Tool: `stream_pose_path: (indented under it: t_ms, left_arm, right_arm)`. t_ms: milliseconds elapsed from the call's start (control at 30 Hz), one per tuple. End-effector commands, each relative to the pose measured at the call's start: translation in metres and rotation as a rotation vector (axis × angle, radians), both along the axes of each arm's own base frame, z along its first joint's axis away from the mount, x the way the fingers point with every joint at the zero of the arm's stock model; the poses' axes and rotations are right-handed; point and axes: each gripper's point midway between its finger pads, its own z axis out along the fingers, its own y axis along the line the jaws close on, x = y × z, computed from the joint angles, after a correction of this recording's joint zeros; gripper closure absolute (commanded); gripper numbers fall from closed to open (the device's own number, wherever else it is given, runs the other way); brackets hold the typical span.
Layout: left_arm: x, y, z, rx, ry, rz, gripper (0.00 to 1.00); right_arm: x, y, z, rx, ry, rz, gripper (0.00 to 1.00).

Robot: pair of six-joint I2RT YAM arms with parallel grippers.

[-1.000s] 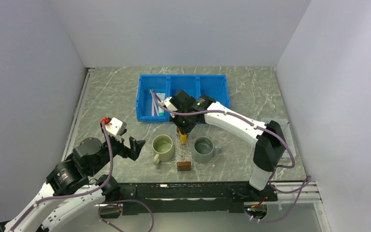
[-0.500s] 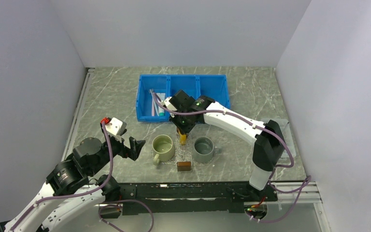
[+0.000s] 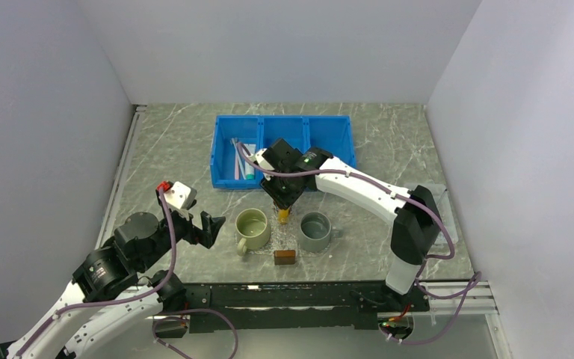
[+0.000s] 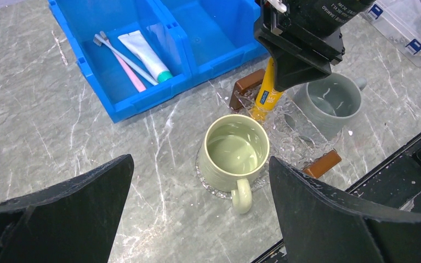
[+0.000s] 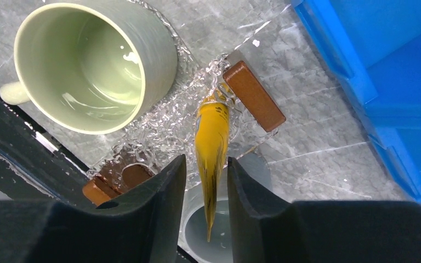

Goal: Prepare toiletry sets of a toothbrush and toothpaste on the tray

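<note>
A yellow toothpaste (image 5: 211,142) tube stands nearly upright, cap end down on the clear glittery tray (image 5: 159,129), between the two mugs. My right gripper (image 5: 206,164) straddles its flat top end, the jaws parted with a gap on each side, so it is open. In the left wrist view the same toothpaste (image 4: 267,90) stands below the right gripper (image 4: 290,71). Two toothbrushes, pink (image 4: 126,66) and pale (image 4: 129,57), lie beside a white teal-capped toothpaste (image 4: 145,55) in the blue bin's left compartment. My left gripper (image 4: 200,164) hovers wide open, holding nothing, near the green mug.
A green mug (image 4: 235,150) and a grey mug (image 4: 329,98) stand on the tray's ends. Brown blocks (image 4: 246,85) (image 4: 320,163) lie at its far and near edges. The blue bin (image 3: 284,123) sits behind. A clear box (image 4: 405,22) is at the right.
The right jaws have parted from the yellow tube, which they held shut a second ago. The tube stays standing on the tray. The left arm has not moved.
</note>
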Motion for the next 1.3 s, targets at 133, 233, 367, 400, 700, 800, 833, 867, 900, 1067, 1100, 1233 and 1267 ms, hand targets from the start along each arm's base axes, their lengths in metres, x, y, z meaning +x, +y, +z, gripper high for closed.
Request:
stream_pose_path:
  t_ms: [133,233,367,400,700,800,833,867,900,1067,1100,1233,1267]
  left_arm:
    - [0.002,0.001,0.001,-0.001,0.003,0.018,0.00]
    - [0.003,0.001,0.000,0.000,0.005,0.019,0.01]
    - [0.003,0.001,-0.001,0.003,0.010,0.022,0.01]
    - [0.003,0.001,-0.001,0.002,0.011,0.024,0.01]
    - [0.011,-0.004,-0.004,0.015,0.034,0.044,0.01]
    - [0.016,-0.008,-0.007,0.019,0.055,0.057,0.01]
    - [0.017,-0.008,-0.006,0.021,0.059,0.064,0.01]
    - [0.020,-0.009,-0.006,0.029,0.065,0.072,0.00]
    - [0.023,-0.010,-0.006,0.038,0.076,0.083,0.01]
    - [0.040,-0.016,-0.004,0.088,0.135,0.150,0.01]
    - [0.045,-0.019,-0.001,0.093,0.140,0.160,0.01]
    - [0.063,-0.029,0.004,0.118,0.173,0.197,0.01]
    - [0.068,-0.031,0.004,0.122,0.186,0.205,0.00]
  right_arm:
    - [0.015,0.008,0.027,0.046,-0.066,-0.029,0.59]
    - [0.017,0.008,0.036,0.062,-0.086,-0.036,0.56]
    - [0.020,0.007,0.052,0.083,-0.123,-0.048,0.52]
    - [0.022,0.006,0.057,0.090,-0.140,-0.056,0.50]
    - [0.030,-0.011,0.094,0.175,-0.292,-0.132,0.43]
    - [0.028,-0.020,0.102,0.206,-0.326,-0.163,0.41]
    - [0.028,-0.022,0.105,0.214,-0.334,-0.171,0.41]
    - [0.027,-0.027,0.107,0.214,-0.345,-0.186,0.41]
    - [0.026,-0.030,0.109,0.218,-0.352,-0.197,0.41]
    - [0.020,-0.050,0.111,0.239,-0.397,-0.250,0.42]
    - [0.019,-0.054,0.113,0.246,-0.407,-0.263,0.42]
    - [0.012,-0.072,0.124,0.303,-0.462,-0.315,0.42]
    - [0.009,-0.077,0.125,0.311,-0.471,-0.325,0.42]
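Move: The yellow toothpaste stands tail up between the right hand's part-open fingers, its middle about 5 cm below and 1 cm ahead and left; the green mug is roughly 4 cm back and 8 cm left, the grey mug 5 cm back and 7 cm right. For the left hand, the toothbrushes in the box lie some 24 cm ahead, 6 cm right and 22 cm down, the white toothpaste equally far ahead, 10 cm right and as low. The right hand opens its fingers further and draws up off the yellow toothpaste, first easing a couple of centimetres forward, then climbing to about 10 cm and swinging some 6 cm right, while the fingertips tilt up and forward by roughly 20 degrees and the wrist turns a little clockwise. The left hand, empty and wide open, sets off late towards the blue box's left bay, about 5 cm forward and 3 cm right with a shallow dip, its fingers tipping about 10 degrees further down. ##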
